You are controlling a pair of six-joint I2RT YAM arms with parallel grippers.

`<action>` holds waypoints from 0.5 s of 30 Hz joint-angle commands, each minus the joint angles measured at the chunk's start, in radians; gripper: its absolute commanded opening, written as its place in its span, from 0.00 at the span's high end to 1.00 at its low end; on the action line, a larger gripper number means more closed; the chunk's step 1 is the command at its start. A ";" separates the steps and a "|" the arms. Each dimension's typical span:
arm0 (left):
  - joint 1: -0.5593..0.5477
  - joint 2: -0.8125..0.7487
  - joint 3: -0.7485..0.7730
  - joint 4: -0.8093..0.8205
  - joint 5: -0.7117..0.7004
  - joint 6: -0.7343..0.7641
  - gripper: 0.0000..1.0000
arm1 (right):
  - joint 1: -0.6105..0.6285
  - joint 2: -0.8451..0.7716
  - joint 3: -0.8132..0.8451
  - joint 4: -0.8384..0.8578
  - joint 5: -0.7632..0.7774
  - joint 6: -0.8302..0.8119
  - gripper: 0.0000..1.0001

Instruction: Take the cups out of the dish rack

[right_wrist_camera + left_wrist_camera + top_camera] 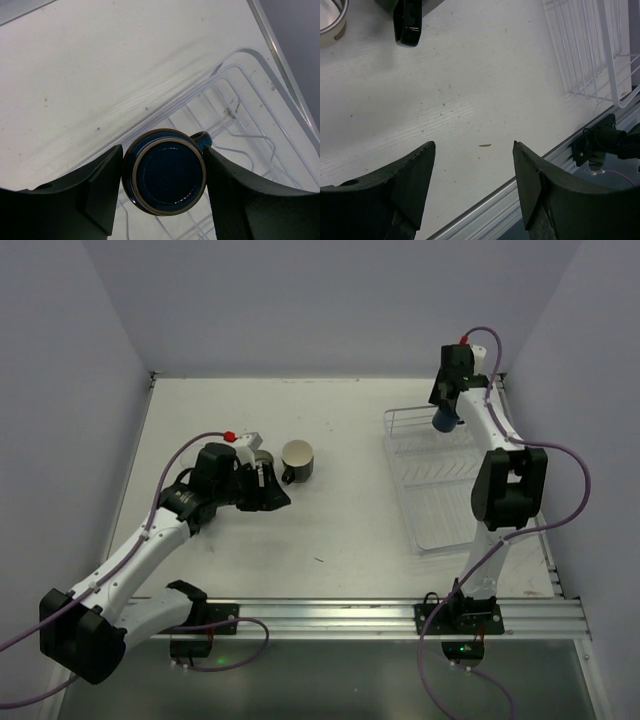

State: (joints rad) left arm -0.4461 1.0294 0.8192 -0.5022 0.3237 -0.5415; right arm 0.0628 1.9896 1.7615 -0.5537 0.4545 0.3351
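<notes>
My right gripper (444,421) is shut on a blue mug (164,177) and holds it in the air over the middle of the dish rack's far side. In the right wrist view the mug's round end faces the camera, its handle (202,138) by the right finger, and the white wires of the rack (241,49) lie below. On the table, a dark mug with a cream inside (298,461) and a small grey cup (262,457) stand just beyond my left gripper (279,494). That gripper (472,145) is open with nothing between its fingers.
The left wrist view shows the dark mug's black handle (406,22) and a cup rim (330,22) at the top left, and the rack (590,60) at the upper right. A metal rail (350,612) runs along the near table edge. Walls close in the back and sides.
</notes>
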 commanded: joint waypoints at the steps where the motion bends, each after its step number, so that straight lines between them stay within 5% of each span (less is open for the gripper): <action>1: -0.006 0.030 0.017 0.074 0.054 -0.025 0.32 | 0.014 -0.121 0.038 0.035 0.053 -0.005 1.00; 8: -0.006 0.107 0.049 0.194 0.177 -0.112 0.32 | 0.049 -0.233 0.001 -0.031 0.038 0.051 1.00; 15: -0.005 0.158 -0.021 0.739 0.367 -0.420 0.32 | 0.065 -0.362 -0.030 -0.124 -0.074 0.120 1.00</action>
State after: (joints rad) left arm -0.4465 1.1767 0.8162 -0.1219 0.5560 -0.7650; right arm 0.1207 1.7168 1.7283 -0.6487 0.4160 0.4076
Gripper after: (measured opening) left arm 0.675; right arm 0.639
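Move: The right hand already holds the blue cup between its fingers above the far end of the dish rack; the rack's middle is some 14 cm back, 5 cm right and 12 cm below. The open left gripper it is taken to waits about 42 cm left, 29 cm back, roughly level. From the left hand the blue cup is thus about 29 cm ahead and 42 cm right; the grey mug stands 17 cm ahead, 4 cm right, the small cup 17 cm ahead, 4 cm left, both about 11 cm lower. The right hand keeps its grip on the blue cup and carries it on upward, gathering speed over about 10 cm, then also drawing back some 5 cm and a little left over the rack towards the left gripper, its fingers tipping up about 10 degrees. Meanwhile the left hand, empty and still open, dips slightly, then swings about 6 cm to the right and rises with a little forward reach, rolling some 20 degrees so its fingers swing up and point more to the right, towards the blue cup. ##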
